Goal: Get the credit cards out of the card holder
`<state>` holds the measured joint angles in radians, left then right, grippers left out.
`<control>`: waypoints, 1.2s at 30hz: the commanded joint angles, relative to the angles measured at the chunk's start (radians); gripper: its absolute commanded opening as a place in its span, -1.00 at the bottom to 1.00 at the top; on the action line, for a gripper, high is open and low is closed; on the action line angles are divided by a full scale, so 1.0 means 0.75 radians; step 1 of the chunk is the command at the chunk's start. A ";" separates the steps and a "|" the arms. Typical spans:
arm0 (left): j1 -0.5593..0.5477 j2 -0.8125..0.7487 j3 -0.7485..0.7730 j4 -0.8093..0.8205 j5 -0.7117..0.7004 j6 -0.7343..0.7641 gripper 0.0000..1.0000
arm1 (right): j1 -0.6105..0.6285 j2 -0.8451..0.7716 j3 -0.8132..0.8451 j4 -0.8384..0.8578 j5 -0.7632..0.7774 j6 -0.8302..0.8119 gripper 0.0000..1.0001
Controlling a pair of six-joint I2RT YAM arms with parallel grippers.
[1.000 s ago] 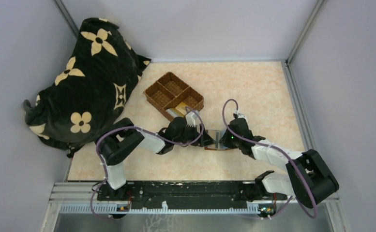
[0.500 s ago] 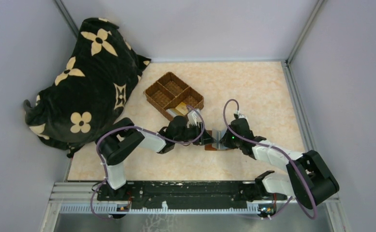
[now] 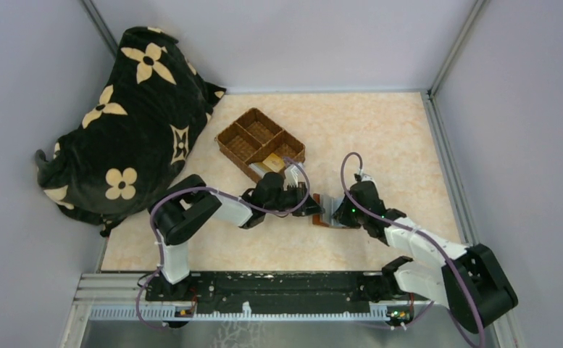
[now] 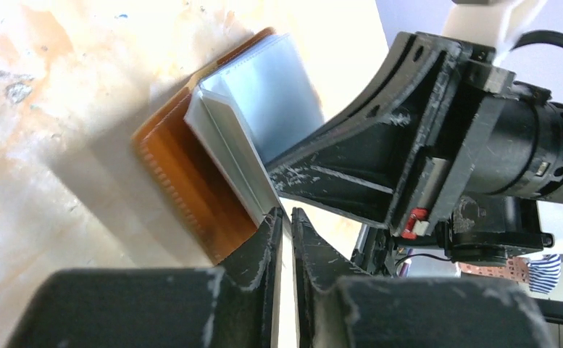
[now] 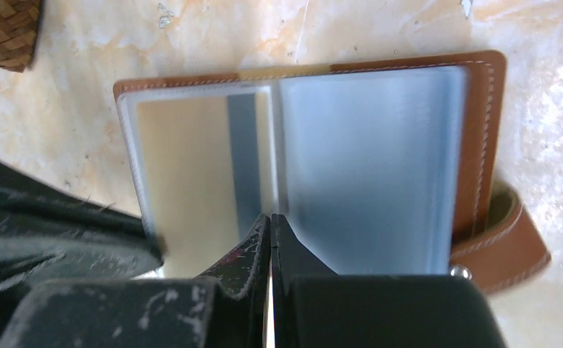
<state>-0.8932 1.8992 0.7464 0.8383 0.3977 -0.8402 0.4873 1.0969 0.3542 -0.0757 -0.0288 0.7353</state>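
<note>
The card holder (image 3: pixel 321 220) lies open on the table between both grippers, with a reddish-brown cover (image 5: pixel 482 138) and grey-blue inner pages (image 5: pixel 372 167). A gold-tan credit card (image 5: pixel 184 181) with a grey stripe sits in its left page. My right gripper (image 5: pixel 269 215) is shut and empty, its tips pressing on the holder's middle fold. My left gripper (image 4: pixel 287 212) has closed to a thin slit at the corner of the pale page stack (image 4: pixel 227 152). It looks shut on the edge of the pale page stack. Its fingers (image 5: pixel 53 239) cover that page's near-left corner.
A woven three-compartment basket (image 3: pixel 235 141) stands just behind the left gripper, with a tan card (image 3: pixel 271 162) in its near compartment. A black bag with cream flowers (image 3: pixel 126 116) fills the far left. The holder's strap with a snap (image 5: pixel 510 239) sticks out on the right.
The left gripper's jaws have closed from wide apart to a thin slit at the holder's edge. The right gripper and the holder have shifted slightly right and nearer.
</note>
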 commanded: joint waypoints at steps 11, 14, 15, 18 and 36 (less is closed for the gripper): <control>-0.030 0.083 0.168 -0.035 0.036 0.025 -0.63 | -0.024 -0.291 0.098 -0.259 0.047 -0.042 -1.00; -0.036 0.083 0.183 -0.046 0.041 0.028 -0.58 | -0.024 -0.346 0.104 -0.300 0.087 -0.040 -1.00; -0.039 0.083 0.189 -0.053 0.042 0.032 -0.52 | -0.024 -0.366 0.111 -0.318 0.099 -0.040 -1.00; -0.044 0.092 0.209 -0.068 0.045 0.035 -0.30 | -0.027 -0.423 0.141 -0.389 0.145 -0.039 -1.00; -0.095 0.249 0.320 -0.050 0.084 0.003 0.35 | -0.034 -0.579 0.235 -0.564 0.280 -0.041 -1.00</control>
<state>-0.9546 2.0598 0.9592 0.7788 0.4351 -0.8375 0.4736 0.6758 0.4808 -0.4995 0.1547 0.7151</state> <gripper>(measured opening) 0.641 0.005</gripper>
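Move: The raised card page I am turning has its middle about 2 cm right of my left hand, 1 cm ahead and 2 cm lower; the holder's right half, where it goes, is some 8 cm right, level ahead and 4 cm lower. The basket is about 16 cm left and 16 cm ahead. From my right hand, low at the spine, the page is 3 cm left and the right half 4 cm right, both level ahead, with the strap 8 cm right and 1 cm back. With my left fingers nearly shut at the card page's free edge, I carry them about 5 cm to the right over the holder, rising a little first, then dipping some 2.5 cm, and spread them wide around the page as I go. Meanwhile I lift my closed right hand clear of the spine, about 8 cm up and 4 to 5 cm right, its fingers tipping up roughly 10 degrees. ##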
